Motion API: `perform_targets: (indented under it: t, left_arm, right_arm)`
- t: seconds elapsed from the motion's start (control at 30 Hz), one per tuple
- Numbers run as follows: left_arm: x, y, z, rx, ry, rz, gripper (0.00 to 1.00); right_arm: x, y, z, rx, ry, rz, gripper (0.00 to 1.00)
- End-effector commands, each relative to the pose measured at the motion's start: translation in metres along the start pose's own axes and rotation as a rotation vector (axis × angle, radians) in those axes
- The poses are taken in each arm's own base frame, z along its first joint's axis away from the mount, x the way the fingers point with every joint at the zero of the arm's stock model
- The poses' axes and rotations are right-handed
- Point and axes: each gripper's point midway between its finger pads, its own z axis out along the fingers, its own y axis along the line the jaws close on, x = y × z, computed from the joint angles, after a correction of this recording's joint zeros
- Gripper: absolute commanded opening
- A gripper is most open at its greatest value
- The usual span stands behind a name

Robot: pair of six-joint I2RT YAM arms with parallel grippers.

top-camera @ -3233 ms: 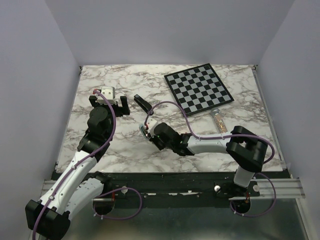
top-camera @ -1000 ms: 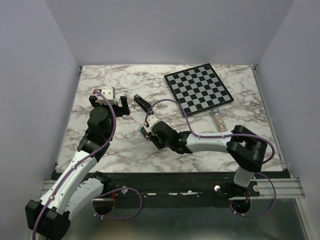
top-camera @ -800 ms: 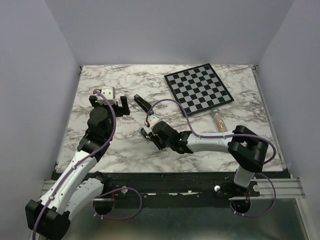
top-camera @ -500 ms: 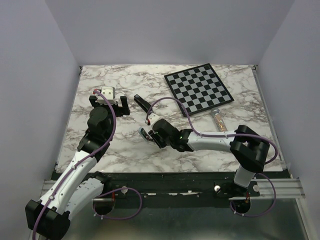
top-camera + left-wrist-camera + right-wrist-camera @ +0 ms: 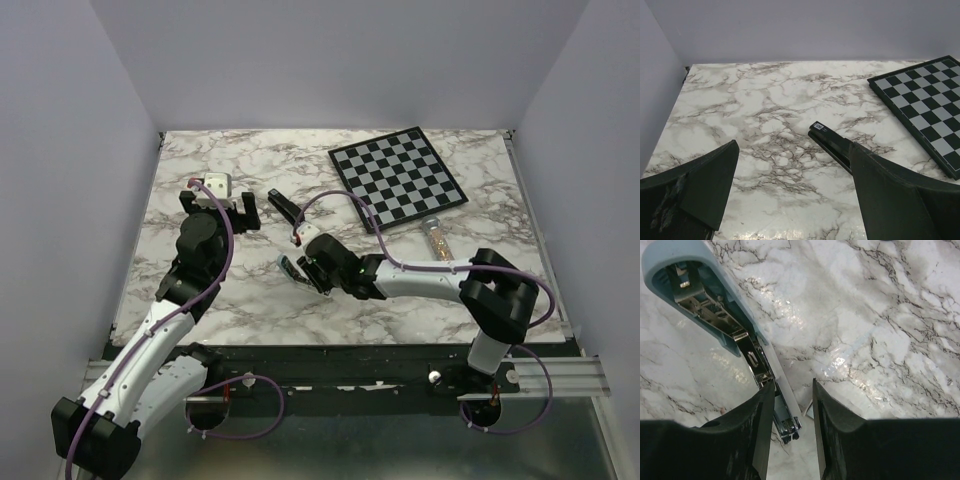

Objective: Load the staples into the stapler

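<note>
An opened stapler (image 5: pixel 725 320) lies on the marble, its blue-grey top arm swung back and its bare metal magazine running in between my right fingers. My right gripper (image 5: pixel 792 385) (image 5: pixel 297 270) is half closed round the magazine's front end. Its left finger (image 5: pixel 757 415) presses the rail. A small silver piece (image 5: pixel 809 410) touches the right finger; I cannot tell whether it is the staples. A slim black closed stapler (image 5: pixel 285 207) (image 5: pixel 832 145) lies farther back, just right of my left gripper (image 5: pixel 217 210) (image 5: pixel 794 147), which is wide open and holds nothing.
A black-and-grey chessboard (image 5: pixel 397 177) lies at the back right. A clear tube of brownish beads (image 5: pixel 438 243) rests right of centre, near the right forearm. The table's walls rise close on the left, back and right.
The right gripper has turned a little and edged slightly toward the back, with the opened stapler still between its fingers. The left arm has not moved.
</note>
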Motion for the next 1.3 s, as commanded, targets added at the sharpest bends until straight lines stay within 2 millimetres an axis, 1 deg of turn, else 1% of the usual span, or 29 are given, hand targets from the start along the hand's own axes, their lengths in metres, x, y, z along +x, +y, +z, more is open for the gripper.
perform_targets:
  t: [0.0, 0.1, 0.13, 0.3, 0.37, 0.4, 0.43, 0.5, 0.53, 0.6, 0.63, 0.7, 0.73, 0.9, 1.13, 1.27]
  left_arm:
    - [-0.001, -0.004, 0.002, 0.027, -0.007, 0.003, 0.99]
    - [0.003, -0.007, 0.004, 0.035, 0.009, 0.009, 0.99]
    - [0.006, -0.008, 0.005, 0.038, 0.021, 0.012, 0.99]
    - [0.014, -0.021, 0.007, 0.091, 0.061, -0.033, 0.99]
    - [0.019, -0.024, 0.006, 0.106, 0.087, -0.049, 0.99]
    - [0.019, -0.025, 0.006, 0.108, 0.095, -0.056, 0.99]
    - [0.022, -0.026, 0.006, 0.106, 0.111, -0.061, 0.99]
    - [0.032, -0.026, 0.003, 0.103, 0.163, -0.073, 0.99]
    - [0.036, -0.026, 0.001, 0.105, 0.179, -0.082, 0.99]
    - [0.048, -0.028, -0.004, 0.111, 0.228, -0.104, 0.99]
    - [0.051, -0.031, -0.007, 0.127, 0.241, -0.114, 0.99]
    - [0.066, -0.034, -0.012, 0.139, 0.283, -0.132, 0.99]
    - [0.070, -0.038, -0.015, 0.160, 0.298, -0.154, 0.99]
    - [0.100, -0.046, -0.023, 0.187, 0.384, -0.206, 0.99]
    - [0.124, -0.055, -0.028, 0.218, 0.459, -0.233, 0.99]
    - [0.132, -0.061, -0.030, 0.242, 0.495, -0.239, 0.99]
  right_arm:
    - [0.004, 0.002, -0.013, -0.042, -0.007, -0.014, 0.43]
    - [0.004, 0.003, -0.026, -0.078, -0.050, -0.046, 0.43]
    - [-0.002, 0.005, -0.029, -0.101, -0.088, -0.052, 0.43]
    - [0.013, 0.007, -0.041, -0.147, -0.161, -0.072, 0.45]
    - [0.015, 0.010, -0.042, -0.173, -0.189, -0.069, 0.46]
    - [0.013, 0.010, -0.042, -0.175, -0.216, -0.063, 0.46]
    - [0.021, 0.009, -0.041, -0.177, -0.210, -0.063, 0.46]
    - [0.022, 0.008, -0.039, -0.175, -0.221, -0.093, 0.46]
    - [0.028, 0.008, -0.038, -0.185, -0.215, -0.094, 0.46]
    - [0.027, 0.008, -0.036, -0.189, -0.237, -0.084, 0.46]
    - [0.029, 0.005, -0.035, -0.187, -0.236, -0.080, 0.46]
    - [0.034, 0.004, -0.032, -0.189, -0.231, -0.074, 0.46]
    - [0.034, 0.004, -0.032, -0.205, -0.236, -0.067, 0.46]
    - [0.036, 0.005, -0.028, -0.231, -0.246, -0.063, 0.46]
    - [0.037, 0.008, -0.020, -0.248, -0.228, -0.069, 0.44]
    - [0.039, 0.008, -0.015, -0.250, -0.217, -0.070, 0.43]
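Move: The open light-blue stapler lies almost under the right hand, its middle about 2 cm left and 4 cm below, its front end some 3 cm back, 3 cm right and 5 cm below. The staple tray lies 1 cm ahead, 6 cm right and 6 cm below. From the left hand the light-blue stapler is roughly 7 cm back, 13 cm right and 27 cm below; the black stapler is 12 cm ahead, 7 cm right, equally far below. No contact can be made out as the right hand draws back and right about 5 cm, rising slightly before sinking to the light-blue stapler's front end, turning some 15 degrees counter-clockwise with fingers still part open. The wide-open left hand comes down 12 cm towards the same stapler, drifting right and slightly back, fingers tipping down about 25 degrees. ##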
